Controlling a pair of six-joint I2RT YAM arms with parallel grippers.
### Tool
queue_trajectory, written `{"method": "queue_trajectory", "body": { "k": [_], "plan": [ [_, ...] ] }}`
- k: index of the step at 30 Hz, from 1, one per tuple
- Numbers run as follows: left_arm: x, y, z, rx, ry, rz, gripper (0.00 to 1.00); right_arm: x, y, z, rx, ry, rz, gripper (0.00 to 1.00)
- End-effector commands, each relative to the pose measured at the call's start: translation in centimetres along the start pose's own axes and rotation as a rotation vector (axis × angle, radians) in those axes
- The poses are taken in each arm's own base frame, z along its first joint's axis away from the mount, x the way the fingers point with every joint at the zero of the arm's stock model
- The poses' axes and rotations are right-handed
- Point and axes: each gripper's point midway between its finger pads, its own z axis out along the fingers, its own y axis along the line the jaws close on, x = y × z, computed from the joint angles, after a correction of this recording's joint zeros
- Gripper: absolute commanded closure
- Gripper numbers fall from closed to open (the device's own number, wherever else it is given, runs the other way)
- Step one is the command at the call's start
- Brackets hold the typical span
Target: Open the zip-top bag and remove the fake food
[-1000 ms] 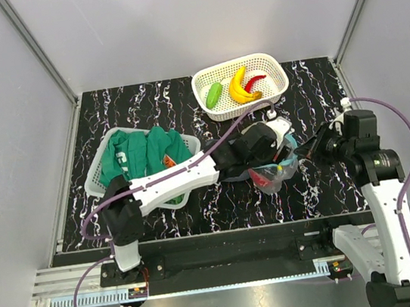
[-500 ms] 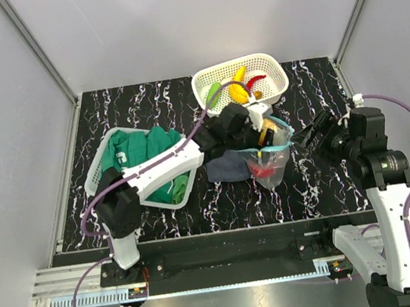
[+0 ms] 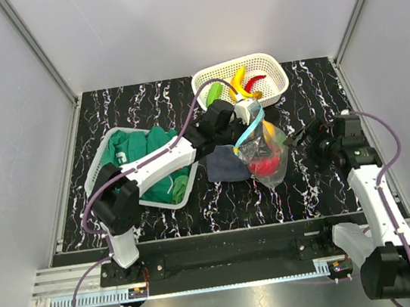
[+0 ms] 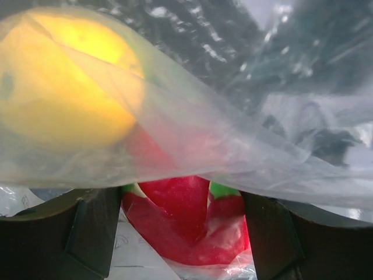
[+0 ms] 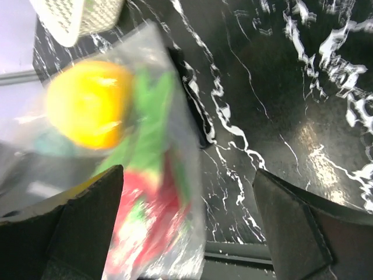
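Note:
The zip-top bag (image 3: 271, 161) hangs mouth-up at mid-table, its teal strip rising to my left gripper (image 3: 249, 117). That gripper's jaws stand wide apart, with the clear film (image 4: 233, 134) draped across both fingers. Below them the bag holds fake food: a red piece (image 4: 180, 216) (image 3: 265, 165) and a yellow-orange piece (image 4: 64, 87) (image 3: 268, 127). My right gripper (image 3: 300, 138) (image 5: 187, 172) is open just right of the bag (image 5: 175, 251) and grips nothing. A banana (image 3: 237, 79), a green vegetable (image 3: 213, 91) and a red chili (image 3: 256, 79) lie in the white basket (image 3: 274, 61).
A dark blue folded cloth (image 3: 225, 162) lies left of the bag. A grey basket (image 3: 97, 176) with green clothing (image 3: 140, 151) stands at the left, under my left arm. The white basket's corner (image 5: 76, 17) shows in the right wrist view.
My right gripper opened and moved down beside the bag. My left arm pulled back toward the white basket, lifting the bag with it.

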Motion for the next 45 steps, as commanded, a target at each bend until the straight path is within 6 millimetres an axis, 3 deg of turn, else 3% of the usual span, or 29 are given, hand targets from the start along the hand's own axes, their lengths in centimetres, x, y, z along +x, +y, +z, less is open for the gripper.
{"method": "queue_trajectory", "body": {
  "k": [1, 8, 12, 13, 14, 17, 20, 21, 23, 26, 29, 36, 40, 45],
  "plan": [
    [-3.7, -5.3, -2.0, 0.193, -0.125, 0.046, 1.00, -1.2, 3.0, 1.6, -0.229, -0.062, -0.010, 0.00],
    [-3.3, -5.9, -1.7, 0.248, -0.120, 0.002, 1.00, -1.9, 2.9, 2.7, -0.352, -0.156, 0.084, 0.00],
    [-3.3, -6.6, -1.9, 0.285, -0.122, -0.009, 1.00, -1.6, 1.8, 4.1, -0.356, -0.158, 0.091, 0.04],
    [-3.3, -6.8, -2.0, 0.292, -0.123, -0.009, 1.00, -1.8, 2.1, 4.2, -0.382, -0.163, 0.087, 0.09],
    [-3.2, -6.8, -2.1, 0.294, -0.123, -0.013, 1.00, -1.7, 2.0, 4.5, -0.393, -0.156, 0.091, 0.24],
    [-3.1, -7.0, -2.2, 0.299, -0.122, -0.013, 1.00, -1.6, 2.1, 4.7, -0.447, -0.174, 0.108, 0.54],
    [-2.9, -6.9, -2.3, 0.295, -0.116, -0.016, 1.00, -1.8, 1.7, 4.7, -0.444, -0.204, 0.097, 0.72],
    [-2.8, -6.7, -2.2, 0.285, -0.115, -0.015, 1.00, -1.9, 1.2, 4.9, -0.423, -0.214, 0.104, 0.89],
    [-2.6, -6.2, -2.1, 0.262, -0.110, -0.008, 1.00, -2.3, 0.9, 4.9, -0.403, -0.233, 0.101, 1.00],
    [-2.5, -5.4, -2.1, 0.204, -0.117, 0.002, 1.00, -2.4, 0.7, 5.0, -0.386, -0.240, 0.074, 1.00],
    [-3.5, -3.2, -2.7, 0.029, -0.192, 0.041, 1.00, -2.8, -0.8, 5.0, -0.304, -0.267, 0.073, 1.00],
    [-4.7, -1.2, -4.6, -0.222, -0.282, 0.113, 1.00, -3.2, -5.7, 4.8, -0.070, -0.304, 0.090, 1.00],
    [-5.1, -1.3, -5.5, -0.249, -0.319, 0.114, 1.00, -3.0, -7.7, 5.2, 0.032, -0.272, 0.064, 1.00],
    [-4.8, -3.4, -4.7, -0.123, -0.274, 0.098, 1.00, -3.0, -7.9, 5.8, 0.049, -0.226, 0.004, 0.99]
  ]
}}
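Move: The red food with green tops, inside the zip-top bag, sits between the left hand's wide fingers, its middle about 5 cm below that hand and 2 cm back, 1 cm right. The orange lies some 6 cm ahead and 3 cm right of the left hand, 3 cm down; the grey cloth 10 cm ahead, 10 cm left, 16 cm below. From the open right hand, the bag's nearest edge is roughly 4 cm ahead, 3 cm left, 4 cm below. The bag's right-hand edge gets pinched by the right hand, which dips about 3 cm, slides forward 4-5 cm with its fingers tipping up, shuts on the plastic, then pulls it right and down with a little back. The left hand, at first gripping the red food, eases back 2 cm, then draws forward, left and up; its fingers lose the food and close most of the way. ##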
